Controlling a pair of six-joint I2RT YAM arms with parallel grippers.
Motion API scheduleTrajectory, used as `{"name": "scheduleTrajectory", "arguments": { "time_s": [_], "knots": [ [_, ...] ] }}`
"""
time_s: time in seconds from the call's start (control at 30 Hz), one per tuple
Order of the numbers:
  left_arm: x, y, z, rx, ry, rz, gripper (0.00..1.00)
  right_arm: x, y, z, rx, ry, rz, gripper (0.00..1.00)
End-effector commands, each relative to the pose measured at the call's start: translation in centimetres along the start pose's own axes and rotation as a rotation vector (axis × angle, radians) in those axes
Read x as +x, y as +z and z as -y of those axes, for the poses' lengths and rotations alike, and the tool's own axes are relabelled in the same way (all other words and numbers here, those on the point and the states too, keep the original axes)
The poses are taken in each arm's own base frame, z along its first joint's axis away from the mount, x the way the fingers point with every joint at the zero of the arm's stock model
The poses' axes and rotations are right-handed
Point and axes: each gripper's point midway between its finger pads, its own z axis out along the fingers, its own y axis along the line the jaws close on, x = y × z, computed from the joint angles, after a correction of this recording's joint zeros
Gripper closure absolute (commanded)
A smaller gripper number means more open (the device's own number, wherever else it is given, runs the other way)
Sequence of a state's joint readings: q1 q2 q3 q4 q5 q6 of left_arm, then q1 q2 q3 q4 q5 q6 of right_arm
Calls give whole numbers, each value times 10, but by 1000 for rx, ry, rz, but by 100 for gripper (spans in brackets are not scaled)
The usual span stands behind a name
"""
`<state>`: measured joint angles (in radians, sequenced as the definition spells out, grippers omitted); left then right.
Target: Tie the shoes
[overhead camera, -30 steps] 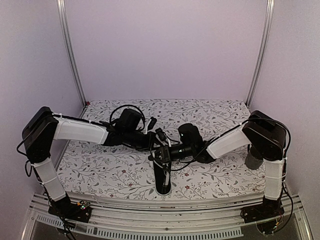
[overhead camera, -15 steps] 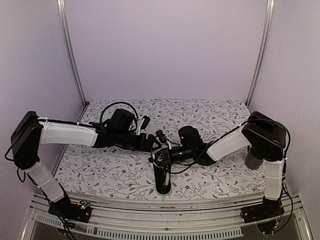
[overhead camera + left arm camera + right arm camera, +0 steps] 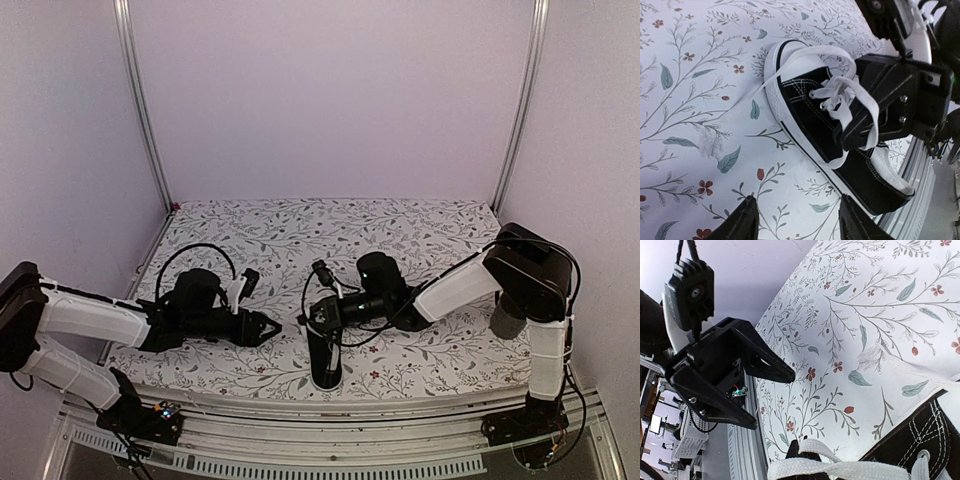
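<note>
The shoe (image 3: 326, 362) is a black canvas sneaker with a white sole, lying near the table's front edge with its toe toward the arms. In the left wrist view the shoe (image 3: 840, 145) has loose white laces (image 3: 840, 92) looped over its tongue. My right gripper (image 3: 316, 314) hovers just above the shoe's opening, shut on a white lace (image 3: 840, 467) that wraps its fingertips (image 3: 807, 452). My left gripper (image 3: 272, 327) stands open to the shoe's left, apart from it, with nothing between its fingers (image 3: 747, 220). The right wrist view shows the left gripper (image 3: 765, 390) with its jaws spread.
A floral cloth (image 3: 400, 230) covers the table. An aluminium rail (image 3: 330, 420) runs along the near edge, close beside the shoe's heel. Upright posts (image 3: 140, 110) and lilac walls close in the sides and back. Black cables loop above both wrists.
My left gripper opened, let go near the laces, and drew back left and toward the near edge. The right gripper kept its hold on the lace in place.
</note>
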<state>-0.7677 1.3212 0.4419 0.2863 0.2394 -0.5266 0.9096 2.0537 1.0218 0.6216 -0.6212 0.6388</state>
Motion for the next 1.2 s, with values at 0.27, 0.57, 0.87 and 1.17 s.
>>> {"name": "scheduleTrajectory", "arguments": {
  "time_s": [0.27, 0.57, 0.87, 1.17],
  "knots": [
    [-5, 23, 32, 159, 99, 102, 53, 0, -3, -2, 10, 4, 10, 98],
    [-2, 45, 41, 197, 120, 79, 55, -2, -3, -3, 8, 6, 11, 98],
    [9, 60, 38, 197, 127, 29, 64, -7, -2, -4, 5, 6, 20, 98],
    [6, 66, 45, 215, 139, 28, 73, -6, -2, -3, 8, 7, 14, 98]
  ]
}}
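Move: The lace loop draped over the right gripper's shut fingertips lies about 8 cm to the right of the left hand, level with it fore and aft and some 2 cm lower. The shoe's middle is about 12 cm right of the left hand, 2 cm back and 5 cm below; the toe cap is equally far right but 8 cm ahead and 6 cm down. From the right hand point, the loop sits right at the fingertips, about 1 cm to the right. With its fingers already about half open, the left hand travels some 6 cm to the right and sinks about 3 cm, turning roughly 10 degrees clockwise, towards the right gripper's tips and the lace around them. As it arrives its fingers draw in to about a quarter open, one on either side of those tips, not yet shut, while the right hand stays in place above the shoe, fingers still closed inside the lace loop. ##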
